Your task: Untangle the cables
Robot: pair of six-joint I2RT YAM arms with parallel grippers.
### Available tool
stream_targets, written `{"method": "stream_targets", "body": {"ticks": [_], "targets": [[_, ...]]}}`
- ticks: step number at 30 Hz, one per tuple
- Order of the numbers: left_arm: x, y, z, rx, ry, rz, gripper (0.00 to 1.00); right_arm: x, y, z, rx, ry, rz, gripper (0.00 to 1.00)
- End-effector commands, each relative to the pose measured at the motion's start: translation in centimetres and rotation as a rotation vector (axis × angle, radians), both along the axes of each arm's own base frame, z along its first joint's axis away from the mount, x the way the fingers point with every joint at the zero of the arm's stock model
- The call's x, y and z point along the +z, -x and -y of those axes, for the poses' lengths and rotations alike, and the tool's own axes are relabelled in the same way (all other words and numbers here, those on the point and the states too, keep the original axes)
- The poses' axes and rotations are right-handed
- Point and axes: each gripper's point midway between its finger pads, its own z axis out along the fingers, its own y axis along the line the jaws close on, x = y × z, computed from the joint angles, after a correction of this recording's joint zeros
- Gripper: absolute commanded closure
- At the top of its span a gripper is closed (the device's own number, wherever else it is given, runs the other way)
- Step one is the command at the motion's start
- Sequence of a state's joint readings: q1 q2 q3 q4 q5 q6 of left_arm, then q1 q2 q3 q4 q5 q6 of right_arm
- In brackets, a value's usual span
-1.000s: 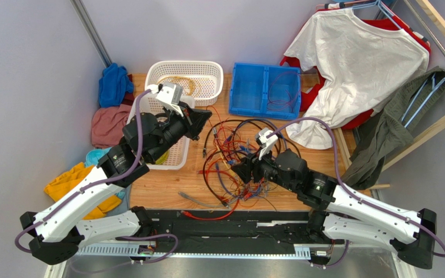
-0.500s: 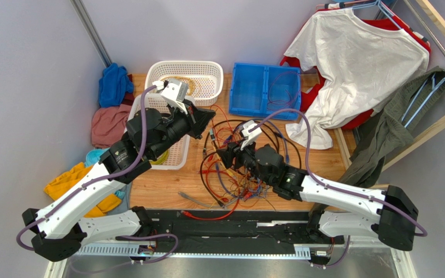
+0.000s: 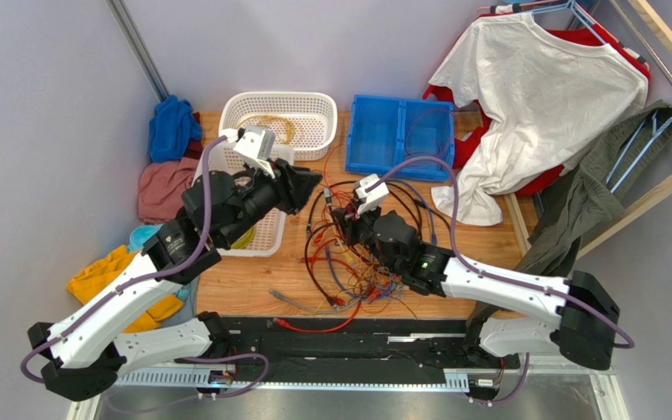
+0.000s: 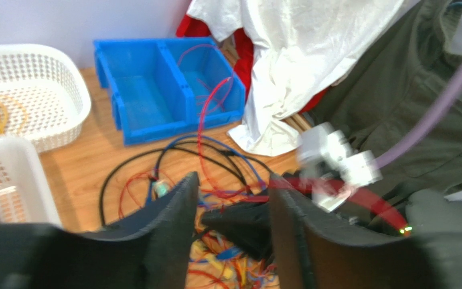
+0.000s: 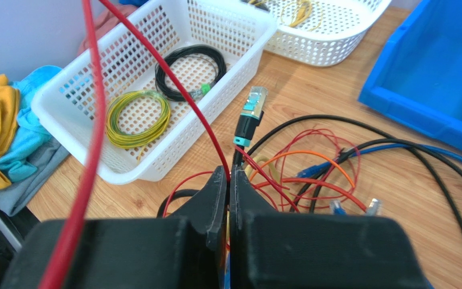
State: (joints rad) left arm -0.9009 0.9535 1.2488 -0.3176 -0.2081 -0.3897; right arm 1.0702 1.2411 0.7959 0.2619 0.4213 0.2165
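Observation:
The cables (image 3: 361, 249) lie as a tangle of red, orange, black and blue wires on the wooden table, between the two arms. My right gripper (image 3: 345, 219) sits at the tangle's upper left edge. In the right wrist view it (image 5: 227, 173) is shut on a thin red cable (image 5: 179, 90) that rises from the jaws toward the upper left. A teal-tipped plug (image 5: 248, 117) stands just beyond the fingertips. My left gripper (image 3: 315, 189) hovers next to the right one. In the left wrist view it (image 4: 233, 183) is open, with nothing between its fingers.
A white basket (image 3: 259, 238) beside the left arm holds a black coil (image 5: 190, 66) and a yellow-green coil (image 5: 137, 117). Another white basket (image 3: 280, 103) and a blue bin (image 3: 399, 133) stand at the back. Cloths (image 3: 166, 179) lie left, hanging clothes (image 3: 532, 96) right.
My right arm has reached up and left across the tangle to beside the left gripper and has shut on a red cable. The left gripper has opened.

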Motion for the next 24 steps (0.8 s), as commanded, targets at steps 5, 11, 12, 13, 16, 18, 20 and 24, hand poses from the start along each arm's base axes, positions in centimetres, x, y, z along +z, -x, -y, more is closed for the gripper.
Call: {"method": "stream_targets", "body": {"ticks": [5, 11, 12, 13, 16, 18, 20, 24], "targets": [[-3.6, -0.1, -2.7, 0.112, 0.046, -0.014, 0.2, 16.5, 2.5, 7.3, -0.068, -0.155, 0.142, 1.0], [-7.0, 1.2, 1.0, -0.068, 0.11, -0.032, 0.2, 18.8, 4.3, 9.9, -0.047, -0.148, 0.115, 1.0], [-6.8, 1.2, 1.9, -0.099, 0.15, -0.021, 0.2, 18.7, 4.6, 10.1, -0.045, -0.146, 0.108, 1.0], [-6.7, 1.5, 2.3, -0.125, 0.164, -0.021, 0.2, 18.6, 4.6, 10.3, -0.05, -0.144, 0.107, 1.0], [-6.7, 2.3, 3.4, -0.195, 0.2, -0.031, 0.21, 18.0, 4.6, 10.9, -0.067, -0.137, 0.1, 1.0], [-6.6, 2.6, 3.5, -0.21, 0.233, -0.026, 0.21, 17.5, 4.7, 10.9, -0.062, -0.133, 0.091, 1.0], [-6.3, 3.1, 3.6, -0.239, 0.26, -0.01, 0.21, 17.4, 5.0, 10.8, -0.046, -0.143, 0.085, 1.0], [-6.3, 3.5, 4.0, -0.273, 0.277, 0.008, 0.2, 16.5, 5.4, 10.7, -0.027, -0.145, 0.066, 1.0]]}}
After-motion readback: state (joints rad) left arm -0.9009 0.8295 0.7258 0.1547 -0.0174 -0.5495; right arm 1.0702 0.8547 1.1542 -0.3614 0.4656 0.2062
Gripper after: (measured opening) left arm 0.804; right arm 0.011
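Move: The red cable is already pinched in the right hand. The tangle it comes out of centres about 5 cm ahead of that hand, 7 cm to its right and 20 cm below. From the same hand, the near white basket stands roughly 17 cm ahead and 22 cm left, the blue bin some 28 cm ahead and 17 cm right, both about 18 cm below. From the left hand, the tangle lies around 8 cm ahead, 10 cm right and 38 cm below. The red cable, still pinched in the shut right fingers, is pulled fast up out of the tangle by about 20 cm, with some 10 cm to the right and a little back, before the hand sinks a few centimetres. The left fingers, already parting, finish letting it go and open wide as that hand drops about 11 cm towards the tangle, swaying slightly left, then right, and rising a touch at the end. ##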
